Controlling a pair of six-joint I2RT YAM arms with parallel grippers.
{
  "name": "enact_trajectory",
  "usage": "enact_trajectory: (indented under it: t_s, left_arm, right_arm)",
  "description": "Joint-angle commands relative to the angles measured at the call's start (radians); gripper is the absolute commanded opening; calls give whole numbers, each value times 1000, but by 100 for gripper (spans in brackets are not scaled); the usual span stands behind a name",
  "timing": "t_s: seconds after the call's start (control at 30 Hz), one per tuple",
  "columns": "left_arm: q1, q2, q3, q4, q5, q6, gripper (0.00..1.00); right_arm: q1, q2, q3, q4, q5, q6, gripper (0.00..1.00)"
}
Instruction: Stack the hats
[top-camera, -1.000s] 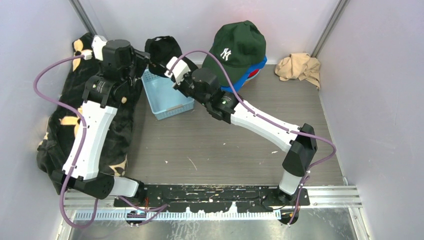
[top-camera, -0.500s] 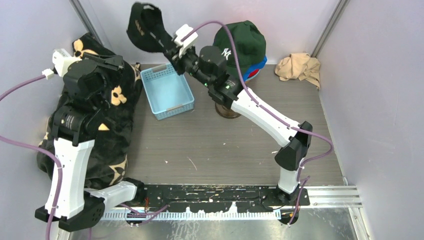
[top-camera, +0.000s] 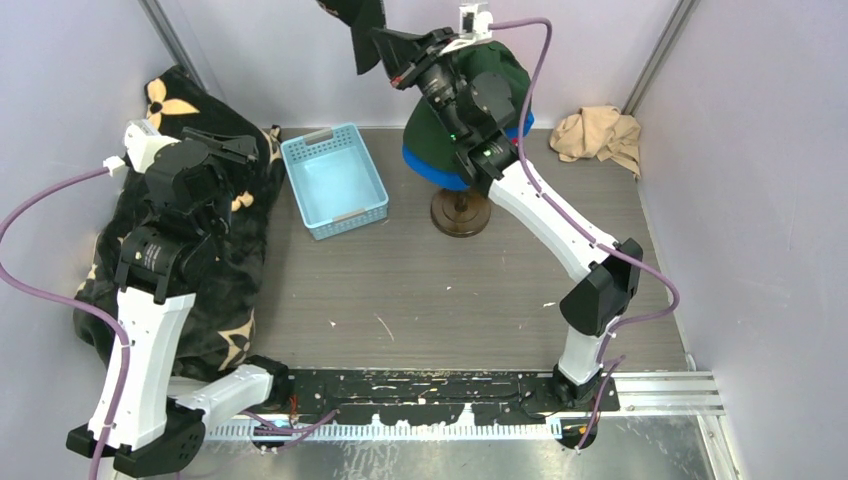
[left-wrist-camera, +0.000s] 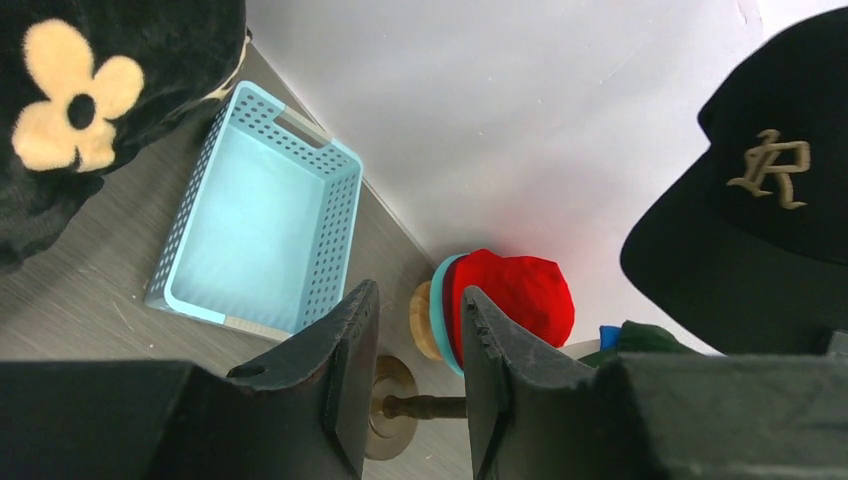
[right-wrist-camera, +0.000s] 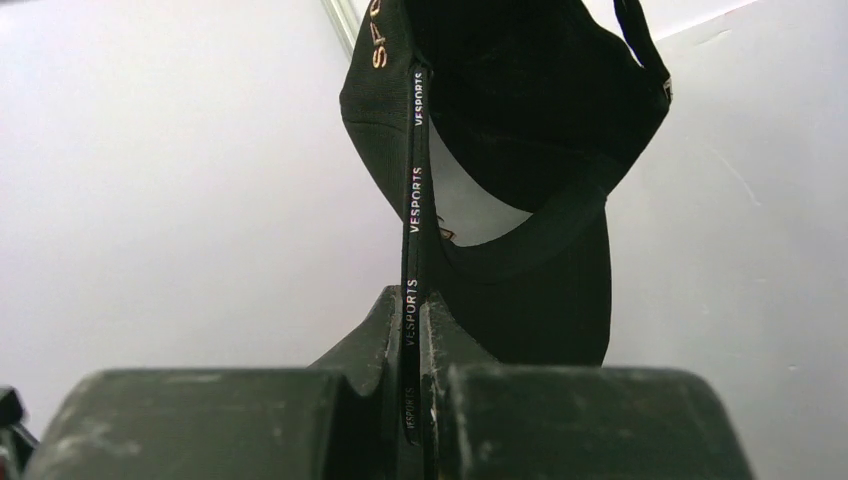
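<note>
My right gripper (top-camera: 386, 46) is raised high at the back and is shut on the rim band of the black baseball cap (top-camera: 355, 22). The cap (right-wrist-camera: 520, 120) hangs past the pinched fingers (right-wrist-camera: 380, 330), and its gold lettering shows in the left wrist view (left-wrist-camera: 765, 175). Just right of and below the cap, the stack of hats sits on a stand: a dark green cap (top-camera: 505, 75) on top, blue (top-camera: 430, 165) under it, and red (left-wrist-camera: 510, 290) and teal (left-wrist-camera: 440, 315) seen from the side. My left gripper (top-camera: 243, 142) is open and empty, over the flowered cloth.
A light blue perforated basket (top-camera: 335, 180) stands between the arms, left of the stand's round brown base (top-camera: 460, 215). A black cloth with cream flowers (top-camera: 175, 100) covers the left side. A beige rag (top-camera: 600, 135) lies at the back right corner. Walls close in on three sides.
The right arm has lifted the black cap from above the basket, up and to the right toward the stack. The left arm has drawn back left over the flowered cloth.
</note>
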Motion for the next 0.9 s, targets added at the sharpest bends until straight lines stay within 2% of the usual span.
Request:
enact_trajectory:
  t_s: [0.0, 0.2, 0.37, 0.53, 0.7, 0.87]
  left_arm:
    - [3, -28, -15, 50, 9, 3, 36]
    - [2, -43, -32, 50, 26, -3, 36]
    - [2, -50, -47, 54, 40, -12, 36]
    - [2, -55, -55, 60, 47, -20, 36]
    - [2, -53, -58, 62, 60, -24, 35]
    - [3, -56, -62, 63, 56, -23, 35]
  right_arm:
    - [1, -121, -77, 323, 62, 183, 1]
    - [-19, -252, -316, 565, 189, 284, 1]
    - [-33, -380, -467, 617, 339, 314, 1]
    - [-51, -470, -578, 661, 421, 363, 1]
    - [-119, -489, -630, 673, 415, 539, 1]
    - [-189, -429, -634, 701, 375, 785, 1]
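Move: The green cap on top of the hat stack lies from my right hand, which already holds the black cap, about 13 cm to the right, 5 cm back and 13 cm below. The blue cap is just under it, some 3 cm nearer my base and 5 cm lower than the green one. The empty basket stands about 12 cm to this hand's left, level with it in reach and some 53 cm below. From my left hand the green cap is about 7 cm ahead, 34 cm to the right and 3 cm below. Keeping the black cap pinched by its strap, I swing my right hand some 20 cm to the right, high across the green cap to its far side, drawing back about 9 cm and climbing some 6 cm. On the way I roll the wrist roughly 50 degrees, left side rising, so the fingers swing round to point steeply up and forward. ##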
